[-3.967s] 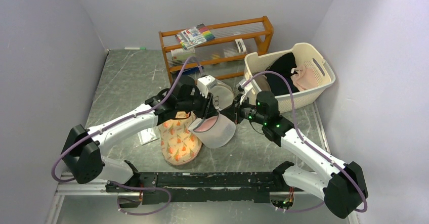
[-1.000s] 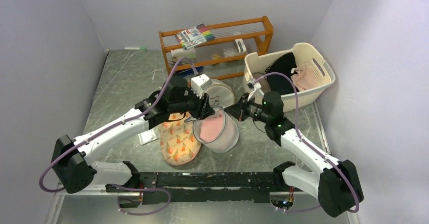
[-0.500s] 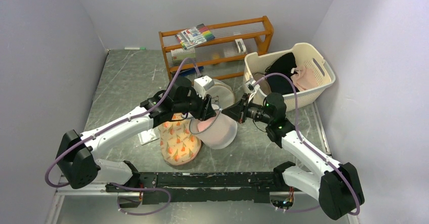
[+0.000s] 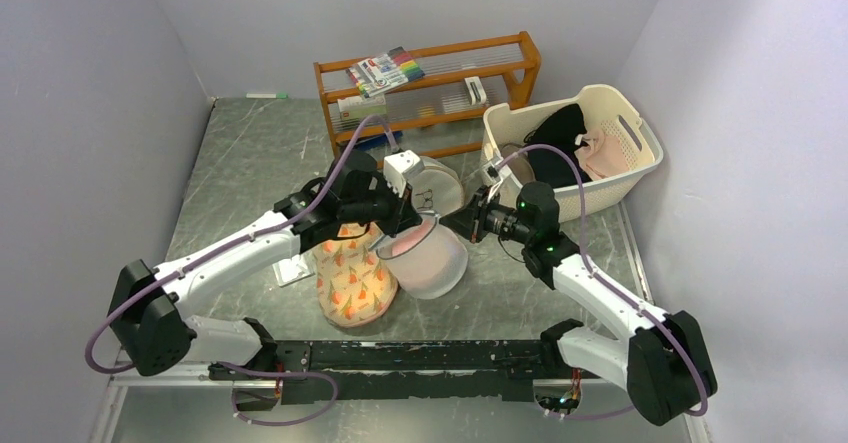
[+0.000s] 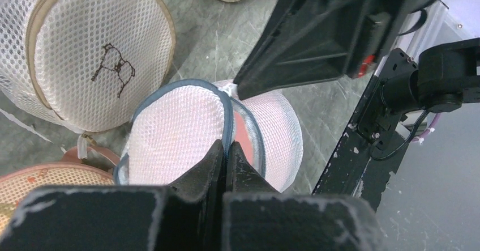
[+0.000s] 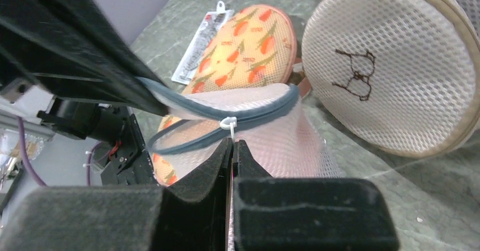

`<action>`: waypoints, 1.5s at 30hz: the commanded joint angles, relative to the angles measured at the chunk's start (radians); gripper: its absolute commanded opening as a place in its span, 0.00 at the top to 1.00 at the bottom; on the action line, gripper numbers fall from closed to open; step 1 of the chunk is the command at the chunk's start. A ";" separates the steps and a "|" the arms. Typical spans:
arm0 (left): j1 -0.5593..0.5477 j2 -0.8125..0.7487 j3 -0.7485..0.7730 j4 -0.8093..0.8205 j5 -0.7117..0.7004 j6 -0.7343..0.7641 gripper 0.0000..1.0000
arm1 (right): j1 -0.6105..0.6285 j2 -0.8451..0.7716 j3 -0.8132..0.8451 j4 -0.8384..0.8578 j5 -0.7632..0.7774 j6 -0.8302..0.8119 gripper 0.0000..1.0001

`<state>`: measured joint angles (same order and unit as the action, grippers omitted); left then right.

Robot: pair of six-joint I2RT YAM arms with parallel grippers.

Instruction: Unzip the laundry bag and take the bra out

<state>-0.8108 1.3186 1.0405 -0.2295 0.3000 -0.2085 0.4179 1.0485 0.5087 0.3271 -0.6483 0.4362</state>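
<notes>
The laundry bag [image 4: 432, 261] is white mesh with a blue-grey zip band, held between both grippers just above the table. Its zip is partly open and a pink bra [image 5: 244, 142] shows in the gap. My left gripper [image 4: 400, 225] is shut on the bag's blue-grey rim [image 5: 229, 120]. My right gripper [image 4: 448, 225] is shut on the white zip pull [image 6: 227, 124], right beside the left fingertips [image 6: 150, 105]. In the right wrist view the bag [image 6: 283, 143] hangs below the zip band.
A round mesh bag with dark print [image 4: 436, 185] stands just behind. A peach floral pouch [image 4: 352, 275] lies to the left, with a card [image 4: 292, 270] beside it. A wooden rack [image 4: 430, 88] and a cream basket of clothes [image 4: 575, 148] stand at the back.
My right gripper has stayed close to the left gripper. The bag's mouth has narrowed and less pink shows from above. The left gripper has shifted slightly.
</notes>
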 commanded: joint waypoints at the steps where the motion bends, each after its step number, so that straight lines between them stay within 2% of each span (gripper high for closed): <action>1: -0.010 -0.065 0.036 -0.011 0.060 0.060 0.93 | -0.011 0.036 0.027 -0.026 0.050 -0.014 1.00; 9: -0.021 -0.131 0.049 -0.074 0.224 0.225 0.93 | -0.017 0.062 0.055 -0.065 0.057 -0.046 1.00; 14: -0.033 -0.182 0.052 -0.098 0.228 0.300 0.93 | -0.015 0.072 0.062 -0.074 0.028 -0.081 1.00; 25: -0.034 -0.231 0.027 0.087 0.382 0.262 0.93 | -0.010 0.148 0.049 0.008 -0.107 -0.085 1.00; 30: -0.034 -0.205 0.051 0.063 0.311 0.218 0.93 | -0.005 0.162 0.062 -0.019 -0.087 -0.091 1.00; 35: -0.034 -0.183 0.065 0.041 0.210 0.149 0.93 | -0.006 0.157 0.100 -0.122 0.030 -0.112 1.00; 38: -0.031 -0.167 0.065 0.030 0.134 0.100 0.93 | -0.007 0.140 0.132 -0.196 0.114 -0.118 0.92; 41: -0.017 -0.145 0.071 0.018 0.135 0.058 0.93 | -0.007 0.104 0.166 -0.289 0.217 -0.117 0.80; 45: 0.011 -0.124 0.085 0.002 0.145 0.002 0.93 | -0.007 0.047 0.234 -0.445 0.388 -0.160 0.50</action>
<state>-0.8230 1.1820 1.0752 -0.2436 0.4545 -0.1246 0.4137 1.1606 0.6647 0.0551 -0.4702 0.3271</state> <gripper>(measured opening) 0.089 0.384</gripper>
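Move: My right fingers are shut on the white zipper pull, and my left fingers grip the blue-edged lid of the laundry bag. The bag's middle is about 6 cm back, 3 cm left and 8 cm below my right hand; from my left it is some 6 cm back, 4 cm right and 8 cm down. The logo mesh bag stands roughly 11 cm ahead and 3 cm left of my right hand, 10 cm lower; the tulip-print bag lies about 12 cm left and 7 cm back of my left hand, 16 cm below. With the lid still pinched, my left hand peels it upward and back, about 7 cm up and 6 cm back, turning some 20 degrees clockwise, then eases a few centimetres forward again. My right hand keeps hold of the zipper pull and sinks 2 to 3 cm beside the bag. Near the end its fingers open, let go of the pull and move off forward and right. ##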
